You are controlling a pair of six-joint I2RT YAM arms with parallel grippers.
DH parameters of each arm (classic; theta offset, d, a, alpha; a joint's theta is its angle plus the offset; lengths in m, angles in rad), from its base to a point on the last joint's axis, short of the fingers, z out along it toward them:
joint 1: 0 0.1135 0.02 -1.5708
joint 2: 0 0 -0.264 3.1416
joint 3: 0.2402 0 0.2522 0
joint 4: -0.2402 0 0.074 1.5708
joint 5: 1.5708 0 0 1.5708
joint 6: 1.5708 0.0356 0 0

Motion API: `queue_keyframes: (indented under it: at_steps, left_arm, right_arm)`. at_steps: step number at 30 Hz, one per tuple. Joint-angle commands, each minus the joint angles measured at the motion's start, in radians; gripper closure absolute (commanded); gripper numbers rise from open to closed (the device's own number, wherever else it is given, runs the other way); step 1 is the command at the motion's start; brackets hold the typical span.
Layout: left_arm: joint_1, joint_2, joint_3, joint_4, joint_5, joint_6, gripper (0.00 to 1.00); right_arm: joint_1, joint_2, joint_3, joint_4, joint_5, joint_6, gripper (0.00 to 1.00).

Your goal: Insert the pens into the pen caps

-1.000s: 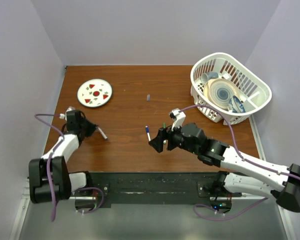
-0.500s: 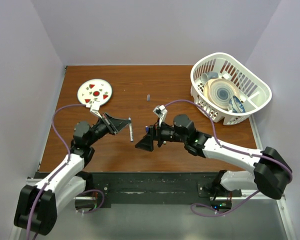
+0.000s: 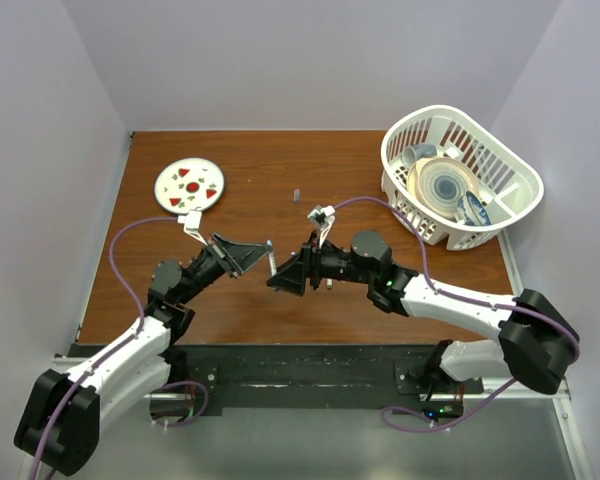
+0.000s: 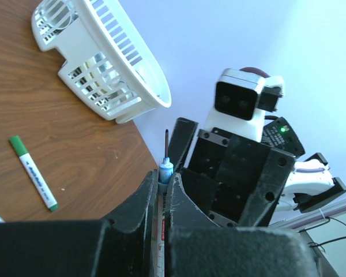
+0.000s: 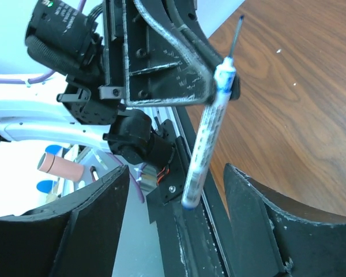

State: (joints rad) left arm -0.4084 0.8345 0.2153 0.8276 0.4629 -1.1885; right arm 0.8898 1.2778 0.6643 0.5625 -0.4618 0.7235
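Note:
My left gripper (image 3: pixel 263 252) is shut on a white pen (image 3: pixel 271 262) and holds it above the table's middle. In the left wrist view its blue collar (image 4: pixel 165 171) and bare dark nib stick out past the jaws of that gripper (image 4: pixel 164 180). My right gripper (image 3: pixel 282 280) faces it, open. In the right wrist view the pen (image 5: pixel 207 144) hangs between the right gripper's (image 5: pixel 177 179) spread fingers, touching neither. A small dark pen cap (image 3: pixel 296 195) lies farther back. A white pen with green ends (image 4: pixel 33 172) lies on the table.
A white basket (image 3: pixel 500 160) of dishes stands at the back right. It also shows in the left wrist view as the basket (image 4: pixel 104 63). A round patterned plate (image 3: pixel 190 186) lies at the back left. Walls close in the table on three sides.
My left arm swung from the left side to the middle with the pen. My right gripper came to meet it, and its fingers now flank the pen's rear end.

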Motion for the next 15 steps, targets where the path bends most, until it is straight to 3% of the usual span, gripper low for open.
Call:
queue_keyframes:
  at_steps: [1, 6, 10, 11, 12, 14, 15]
  left_arm:
    - [-0.043, 0.012, 0.001, 0.142, -0.064, -0.040, 1.00]
    - [-0.079, 0.038, 0.015, 0.180, -0.096, -0.043, 1.00]
    - [-0.105, 0.064, 0.025, 0.208, -0.101, -0.042, 1.00]
    - [-0.116, 0.069, 0.025, 0.209, -0.102, -0.042, 1.00]
    - [-0.119, 0.078, 0.032, 0.209, -0.102, -0.037, 1.00]
    - [-0.125, 0.087, 0.044, 0.205, -0.078, -0.008, 0.98]
    - [-0.125, 0.094, 0.059, 0.197, -0.070, 0.004, 0.87]
  right_arm:
    - [-0.002, 0.028, 0.003, 0.123, -0.021, 0.043, 0.31]
    - [0.001, 0.067, 0.005, 0.154, -0.047, 0.076, 0.44]
    - [0.001, 0.083, 0.001, 0.186, -0.055, 0.086, 0.64]
    - [0.001, 0.084, 0.003, 0.192, -0.063, 0.086, 0.72]
    - [0.001, 0.089, 0.001, 0.204, -0.073, 0.085, 1.00]
    - [0.001, 0.088, -0.005, 0.226, -0.081, 0.091, 1.00]
    - [0.001, 0.086, -0.012, 0.224, -0.080, 0.091, 1.00]
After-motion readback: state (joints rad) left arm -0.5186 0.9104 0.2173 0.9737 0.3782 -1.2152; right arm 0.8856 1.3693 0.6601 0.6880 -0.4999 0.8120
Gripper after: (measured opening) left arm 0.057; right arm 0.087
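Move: The pen, held in the left fingers tip outward, has its middle about 3 cm ahead of the right hand, 3 cm to its left and perhaps 1 cm lower. On the table some 22 cm below, the blue-capped pen lies about 14 cm ahead and 3 cm to the right, the green-capped pen 14 cm ahead and 12 cm to the right. From the left hand, the right fingers are about 5 cm back, 3 cm right and 1 cm up. Slowly leftward, and slightly down, the right hand slips its open fingers around the tail half of the pen, travelling about 1.5 cm, and shuts them on its body. Meanwhile the left hand, keeping its pinch just behind the tip end, carries the pen roughly 2 cm right towards the right fingers, also rising about 1.5 cm and drawing back slightly. ##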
